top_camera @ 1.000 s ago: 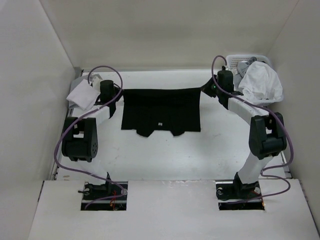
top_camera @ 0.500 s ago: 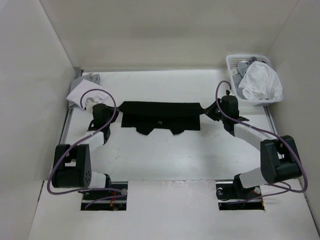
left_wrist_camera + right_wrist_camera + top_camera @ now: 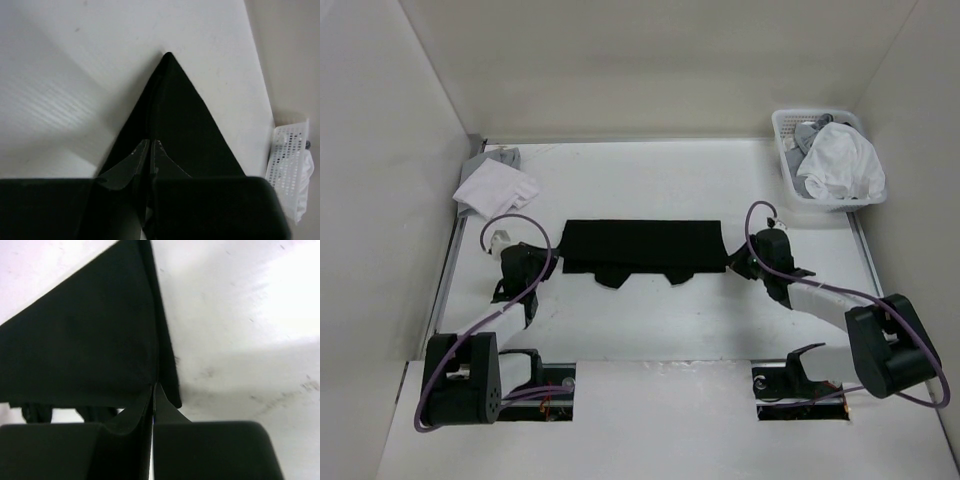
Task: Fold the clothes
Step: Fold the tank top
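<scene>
The clothes, a black T-shirt (image 3: pixel 642 243), lie as a wide band across the middle of the white table, with sleeve and hem ends poking out along the near edge. My left gripper (image 3: pixel 552 262) is shut on its left corner and my right gripper (image 3: pixel 732 260) is shut on its right corner. In the left wrist view the closed jaws of my left gripper (image 3: pixel 151 145) pinch black fabric (image 3: pixel 185 120) that tapers to a point ahead. The right wrist view has my right gripper (image 3: pixel 154 387) closed on the cloth's edge (image 3: pixel 85 350).
A white basket (image 3: pixel 782 135) holding white and grey garments (image 3: pixel 840 165) stands at the back right corner. A white folded cloth pile (image 3: pixel 495 187) lies at the back left. Walls close in the left, right and far sides.
Both arms have drawn back toward the near edge, carrying the shirt's far edge with them. The shirt has gone from a tall spread to a shorter band.
</scene>
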`<action>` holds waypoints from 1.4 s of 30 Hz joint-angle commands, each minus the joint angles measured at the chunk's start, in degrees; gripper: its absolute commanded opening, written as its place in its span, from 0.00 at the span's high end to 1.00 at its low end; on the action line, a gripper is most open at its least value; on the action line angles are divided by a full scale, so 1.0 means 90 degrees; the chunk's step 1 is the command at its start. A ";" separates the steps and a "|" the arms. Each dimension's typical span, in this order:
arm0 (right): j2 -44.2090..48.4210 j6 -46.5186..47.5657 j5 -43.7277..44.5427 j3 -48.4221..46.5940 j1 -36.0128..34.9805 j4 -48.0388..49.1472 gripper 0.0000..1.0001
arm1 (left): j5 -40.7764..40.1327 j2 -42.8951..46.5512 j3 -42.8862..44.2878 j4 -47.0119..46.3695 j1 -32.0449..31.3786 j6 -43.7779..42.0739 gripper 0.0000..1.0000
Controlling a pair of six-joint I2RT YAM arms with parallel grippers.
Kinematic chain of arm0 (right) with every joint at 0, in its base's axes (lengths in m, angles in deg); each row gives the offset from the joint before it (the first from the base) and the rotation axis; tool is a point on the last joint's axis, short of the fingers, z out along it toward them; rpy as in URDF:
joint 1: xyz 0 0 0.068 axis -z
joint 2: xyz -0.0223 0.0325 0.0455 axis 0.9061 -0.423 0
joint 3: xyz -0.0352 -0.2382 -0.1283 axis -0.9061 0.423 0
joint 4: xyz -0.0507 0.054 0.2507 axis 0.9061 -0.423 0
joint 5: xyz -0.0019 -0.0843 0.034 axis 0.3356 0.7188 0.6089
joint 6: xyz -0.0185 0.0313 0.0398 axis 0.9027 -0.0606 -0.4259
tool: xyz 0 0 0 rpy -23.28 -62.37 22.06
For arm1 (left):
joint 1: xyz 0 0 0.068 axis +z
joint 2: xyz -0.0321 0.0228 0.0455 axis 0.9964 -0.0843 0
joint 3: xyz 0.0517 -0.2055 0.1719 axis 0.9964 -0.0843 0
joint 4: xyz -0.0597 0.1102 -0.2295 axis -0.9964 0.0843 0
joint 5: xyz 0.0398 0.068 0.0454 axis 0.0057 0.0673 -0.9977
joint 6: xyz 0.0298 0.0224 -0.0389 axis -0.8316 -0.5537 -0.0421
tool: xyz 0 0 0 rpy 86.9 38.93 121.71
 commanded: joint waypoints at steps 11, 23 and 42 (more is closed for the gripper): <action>0.0310 -0.0133 0.0136 -0.0013 -0.0017 -0.0180 0.55 | -0.0104 0.1553 -0.0298 0.0753 0.0224 -0.0084 0.73; -0.1224 -0.0298 -0.0216 -0.0844 0.0101 0.0191 0.52 | -0.1972 -0.0891 0.1391 0.0132 -0.4396 -0.0153 0.74; -0.1126 -0.1108 0.0067 -0.0278 -0.0651 0.0376 0.52 | -0.1044 -0.0553 0.0346 -0.0144 -0.2650 -0.0855 0.75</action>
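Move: Each hand still pinches a near corner of the folded tank top. Its middle lies about 20 cm to the right of the left hand and 20 cm to the left of the right hand, 3 cm farther out and 2 to 3 cm lower. From the left hand, the left strap is some 13 cm right and 4 cm back; from the right hand, the right strap is 12 cm left and 3 cm back. The white folded cloth is 15 cm left of the left hand and 17 cm ahead. Both hands sink the last 2 to 3 cm with the near corners and open to let them go; the left hand then lifts, swings about 20 cm right over the near part of the tank top while turning some 25 degrees clockwise, comes down on it and slides back left roughly 10 cm with its fingers parted. The right hand stays low, shifts 3 to 4 cm forward along the right edge with its fingers open and pauses, then pushes that edge about 3 cm left, drifting slightly back. ##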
